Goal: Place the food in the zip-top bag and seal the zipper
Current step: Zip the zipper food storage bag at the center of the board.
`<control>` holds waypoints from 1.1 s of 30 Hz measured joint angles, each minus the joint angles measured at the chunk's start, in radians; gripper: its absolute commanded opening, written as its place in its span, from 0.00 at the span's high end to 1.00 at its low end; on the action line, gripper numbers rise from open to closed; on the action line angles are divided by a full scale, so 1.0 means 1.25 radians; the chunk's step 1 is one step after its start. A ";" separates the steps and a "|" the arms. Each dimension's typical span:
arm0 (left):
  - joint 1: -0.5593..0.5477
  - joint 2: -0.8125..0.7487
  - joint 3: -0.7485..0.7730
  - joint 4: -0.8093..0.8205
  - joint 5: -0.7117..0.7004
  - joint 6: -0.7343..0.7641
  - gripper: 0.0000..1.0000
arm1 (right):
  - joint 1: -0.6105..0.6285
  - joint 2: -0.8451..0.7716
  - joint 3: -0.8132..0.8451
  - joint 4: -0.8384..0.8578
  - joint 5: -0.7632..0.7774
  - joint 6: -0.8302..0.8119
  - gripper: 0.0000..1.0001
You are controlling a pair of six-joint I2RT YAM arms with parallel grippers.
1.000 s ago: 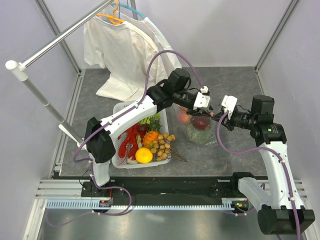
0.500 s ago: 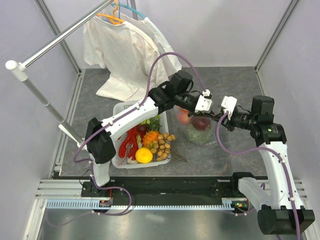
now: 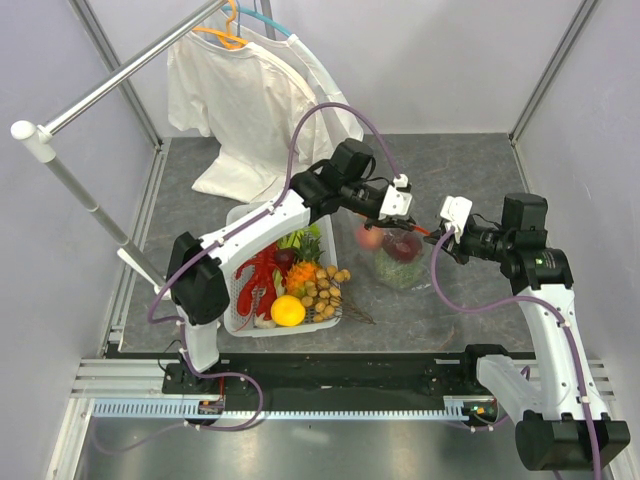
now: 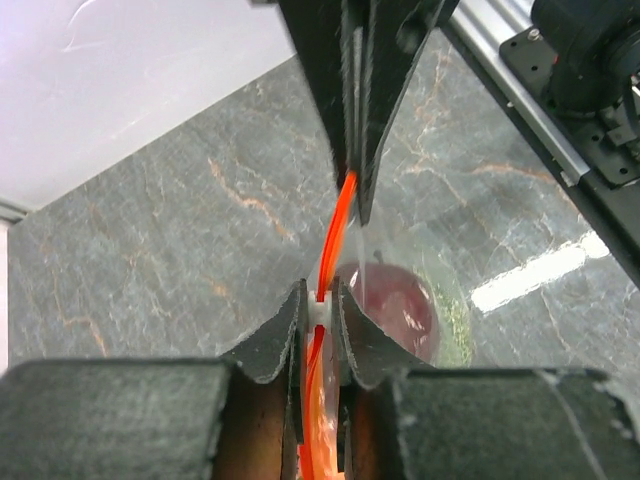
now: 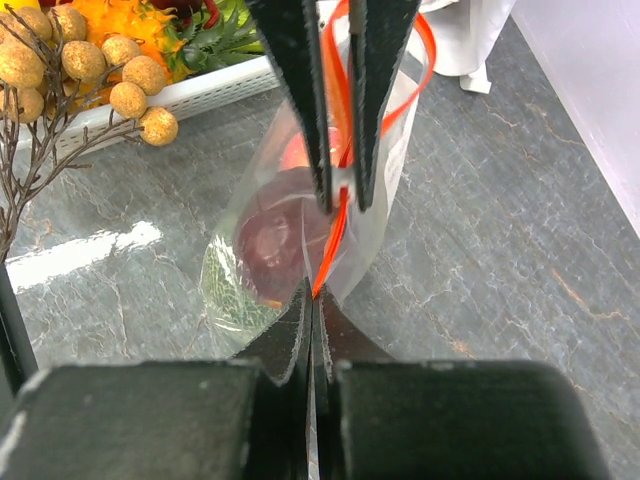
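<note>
The clear zip-top bag [image 3: 398, 264] hangs just right of the basket, held up by both grippers. Inside it are a dark red piece [image 4: 397, 303], a netted green melon [image 5: 228, 290] and a pink peach [image 3: 368, 237]. My left gripper [image 4: 320, 303] is shut on the zipper [image 4: 335, 232], on the small white slider partway along the orange strip. The strip runs straight across to my right gripper [image 5: 318, 297], which is shut on its end. In the top view the left gripper [image 3: 405, 222] and right gripper [image 3: 436, 236] are close together above the bag.
A white slatted basket [image 3: 238, 216] left of the bag holds a red lobster, an orange [image 3: 288, 310] and a twig of brown longans [image 5: 128, 98]. A white T-shirt [image 3: 250, 100] hangs from a rail [image 3: 120, 80] at the back left.
The left gripper has closed onto the zipper's white slider and drawn a little left and back along the strip. The bag has shifted slightly. The right gripper has stayed put.
</note>
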 measured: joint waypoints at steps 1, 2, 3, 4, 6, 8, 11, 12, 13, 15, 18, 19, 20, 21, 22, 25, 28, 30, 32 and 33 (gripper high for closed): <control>0.004 0.000 0.000 -0.003 0.000 0.002 0.89 | 0.000 -0.001 0.000 0.000 0.000 -0.002 1.00; 0.008 0.000 -0.001 -0.005 -0.001 0.005 0.89 | 0.000 -0.002 0.000 -0.001 0.000 -0.005 1.00; 0.012 0.000 -0.002 -0.009 -0.001 0.007 0.90 | 0.000 -0.002 0.000 -0.002 0.000 -0.006 1.00; 0.018 0.000 -0.002 -0.012 -0.002 0.011 0.90 | 0.000 -0.002 0.000 -0.003 0.000 -0.009 1.00; 0.028 0.000 -0.003 -0.022 -0.001 0.016 0.91 | 0.000 -0.004 0.000 -0.003 0.001 -0.011 1.00; 0.043 0.000 -0.004 -0.035 -0.001 0.022 0.91 | 0.000 -0.008 0.000 -0.004 0.001 -0.013 1.00; 0.068 0.000 -0.007 -0.053 0.000 0.033 0.92 | 0.000 -0.013 0.000 -0.006 0.001 -0.015 1.00; 0.078 0.000 -0.009 -0.061 -0.001 0.038 0.92 | 0.000 -0.013 0.000 -0.006 0.001 -0.015 1.00; 0.088 0.000 -0.010 -0.073 -0.001 0.045 0.92 | 0.000 -0.013 0.000 -0.006 0.001 -0.015 1.00; 0.111 0.000 -0.014 -0.094 0.000 0.057 0.92 | 0.000 -0.013 0.000 -0.006 0.001 -0.016 1.00; 0.145 0.000 -0.024 -0.121 0.000 0.079 0.92 | 0.000 -0.013 0.000 -0.006 0.001 -0.016 1.00; 0.156 0.000 -0.027 -0.129 -0.001 0.086 0.92 | 0.000 -0.013 0.000 -0.006 0.001 -0.017 1.00; 0.171 0.000 -0.036 -0.136 -0.002 0.096 0.92 | 0.000 -0.013 0.000 -0.007 0.000 -0.017 1.00; 0.182 0.000 -0.040 -0.145 -0.002 0.103 0.92 | 0.000 -0.013 0.000 -0.007 0.000 -0.017 1.00; 0.197 0.000 -0.045 -0.155 -0.003 0.113 0.92 | 0.000 -0.013 0.000 -0.009 0.001 -0.017 1.00; 0.238 0.000 -0.051 -0.184 -0.008 0.140 0.92 | 0.000 -0.014 0.000 -0.009 0.000 -0.017 1.00; 0.271 0.000 -0.051 -0.206 -0.011 0.163 0.92 | 0.000 -0.015 0.000 -0.009 0.000 -0.017 1.00; 0.284 0.000 -0.052 -0.219 -0.018 0.177 0.92 | 0.000 -0.016 0.000 -0.009 0.000 -0.017 1.00; 0.291 0.000 -0.052 -0.226 -0.024 0.187 0.92 | 0.000 -0.016 0.000 -0.009 0.000 -0.017 1.00; 0.294 0.000 -0.052 -0.230 -0.028 0.192 0.92 | 0.000 -0.016 0.000 -0.009 0.000 -0.017 1.00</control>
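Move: The bag's slider is already between the left fingertips. The zipper's far end, where it is being taken, lies about 7 cm ahead, 11 cm left and 6 cm below. In the bag, the peach sits 3 cm ahead, 7 cm left and 12 cm down; the red fruit 1 cm back and 11 cm below, with the melon 4 cm nearer the bases than that fruit. From the right hand, that far end is some 10 cm ahead and 15 cm left. The slider, still pinched in the left fingers, is drawn along the orange zipper away from the right hand, some 15 cm left and 11 cm forward while sinking about 6 cm, fastest midway and easing at the end. The left wrist swings about 15 degrees counter-clockwise, its left side lifting slightly. The right hand stays put, still clamping the zipper's near end as anchor. ##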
